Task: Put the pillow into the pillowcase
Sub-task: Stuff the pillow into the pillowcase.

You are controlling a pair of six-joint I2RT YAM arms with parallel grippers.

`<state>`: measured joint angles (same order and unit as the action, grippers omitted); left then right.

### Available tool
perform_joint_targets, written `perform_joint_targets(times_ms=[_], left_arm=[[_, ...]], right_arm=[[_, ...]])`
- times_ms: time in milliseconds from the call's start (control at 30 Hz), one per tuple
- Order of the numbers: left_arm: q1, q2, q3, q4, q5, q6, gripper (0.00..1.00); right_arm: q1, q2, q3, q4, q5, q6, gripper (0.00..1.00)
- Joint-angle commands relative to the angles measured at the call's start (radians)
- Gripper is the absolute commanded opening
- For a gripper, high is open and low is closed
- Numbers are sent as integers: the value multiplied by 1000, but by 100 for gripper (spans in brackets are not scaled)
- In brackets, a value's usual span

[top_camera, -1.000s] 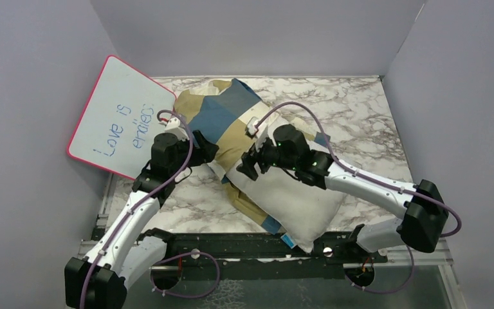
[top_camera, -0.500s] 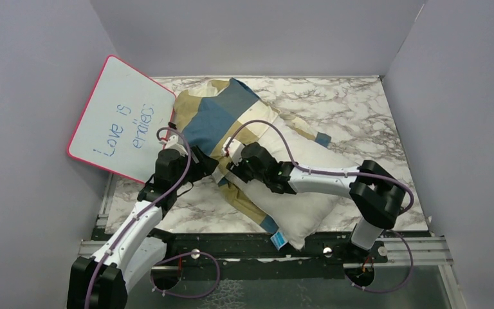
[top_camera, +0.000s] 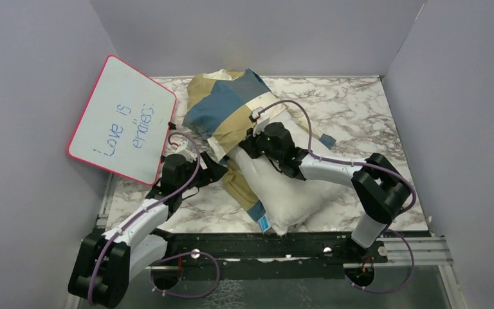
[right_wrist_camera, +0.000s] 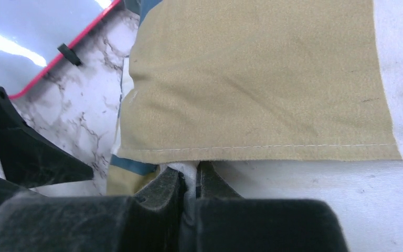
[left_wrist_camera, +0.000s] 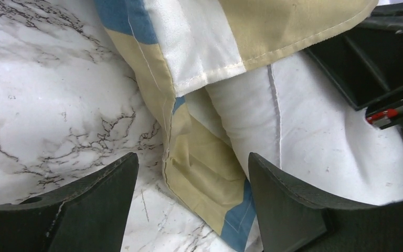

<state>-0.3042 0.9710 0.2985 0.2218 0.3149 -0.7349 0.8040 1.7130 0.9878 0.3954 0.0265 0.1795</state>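
Note:
The white pillow (top_camera: 289,193) lies slanted mid-table, its far end tucked under the hem of the blue, tan and cream checked pillowcase (top_camera: 222,112). Its blue tag (top_camera: 264,224) shows at the near corner. My right gripper (top_camera: 247,145) sits at that hem, shut on a pinch of the pillow's white fabric (right_wrist_camera: 190,170), just below the tan hem of the pillowcase (right_wrist_camera: 262,79). My left gripper (top_camera: 212,168) is open and low at the pillowcase's left side. Its fingers straddle the pillowcase's lower tan and blue flap (left_wrist_camera: 204,173) without touching it, with the pillow (left_wrist_camera: 304,121) to the right.
A pink-rimmed whiteboard (top_camera: 119,125) with blue writing leans against the left wall, close to the left arm. Grey walls close in the marble table (top_camera: 360,116) on three sides. The black rail (top_camera: 257,248) with the arm bases runs along the near edge.
My right gripper has shut on the pillow's fabric and pushed toward the back, shifting the pillow deeper under the hem. The pillowcase bunched toward the back wall. The left arm dropped lower.

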Motion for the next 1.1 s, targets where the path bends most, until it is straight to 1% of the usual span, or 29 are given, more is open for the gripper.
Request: perform_joint_targets(times_ms=[0,67,167,300,433,600,633,667,700,767,800,867,933,1067], left_arm=[[-22,54,-10,118,-76,39,77],[-23,107,-9,163,-109,41,77],[-32,200,9,241,-119,36,75],[-78,309,49,316,-146,35,73],[-138,385,79,385,-259,43,69],[-185,467,119,459,-376,62,61],[-188,478,125,467,-387,65,57],[-190,488,128,470,-390,66,49],[-191,491,128,472,-384,66,37],[-205,458,113,473,-380,72,5],[-222,429,100,472,-395,82,0],[-271,347,80,470,-423,117,0],[-344,296,63,471,-451,139,0],[-443,270,14,473,-517,118,0]], right_arm=[[-27,19,-14,97,-72,151,1],[-35,16,-26,119,-84,175,1],[-39,13,-35,139,-92,192,1],[-45,14,-48,165,-96,214,1],[-48,26,-51,184,-116,245,1],[-49,35,-80,255,-133,301,1],[-49,40,-82,267,-137,309,1],[-49,45,-85,279,-140,320,1],[-49,49,-88,297,-140,332,1],[-49,62,-101,345,-128,361,1],[-49,74,-104,370,-115,377,1],[-49,100,-109,447,-73,413,1],[-50,133,-110,526,-17,439,1],[-49,178,-75,623,78,444,1]])
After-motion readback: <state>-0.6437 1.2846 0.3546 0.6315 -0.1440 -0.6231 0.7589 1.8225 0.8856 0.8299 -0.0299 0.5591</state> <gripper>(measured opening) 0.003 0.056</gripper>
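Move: The left hand, open, has the near left corner of the pillowcase's rim about 6 cm ahead, 4 cm to its right and 4 cm below. From this hand, the pillow's middle lies some 21 cm right and 4 cm back, and the loose tan strip roughly 7 cm right and 7 cm back, 8 cm lower. The right hand already pinches the pillow's corner, with the pillowcase mouth about 4 cm ahead and 4 cm right, level in height. Forward, down and somewhat right, the left hand reaches about 6 cm to the pillowcase's near left rim and closes fully on the fabric edge. Still pinching it, the hand draws back and up a few centimetres and farther right, fingers tipping up. The right hand keeps its pinch on the pillow nearly in place, rolling left side up some 25 degrees, and nudges forward-left at the end. ##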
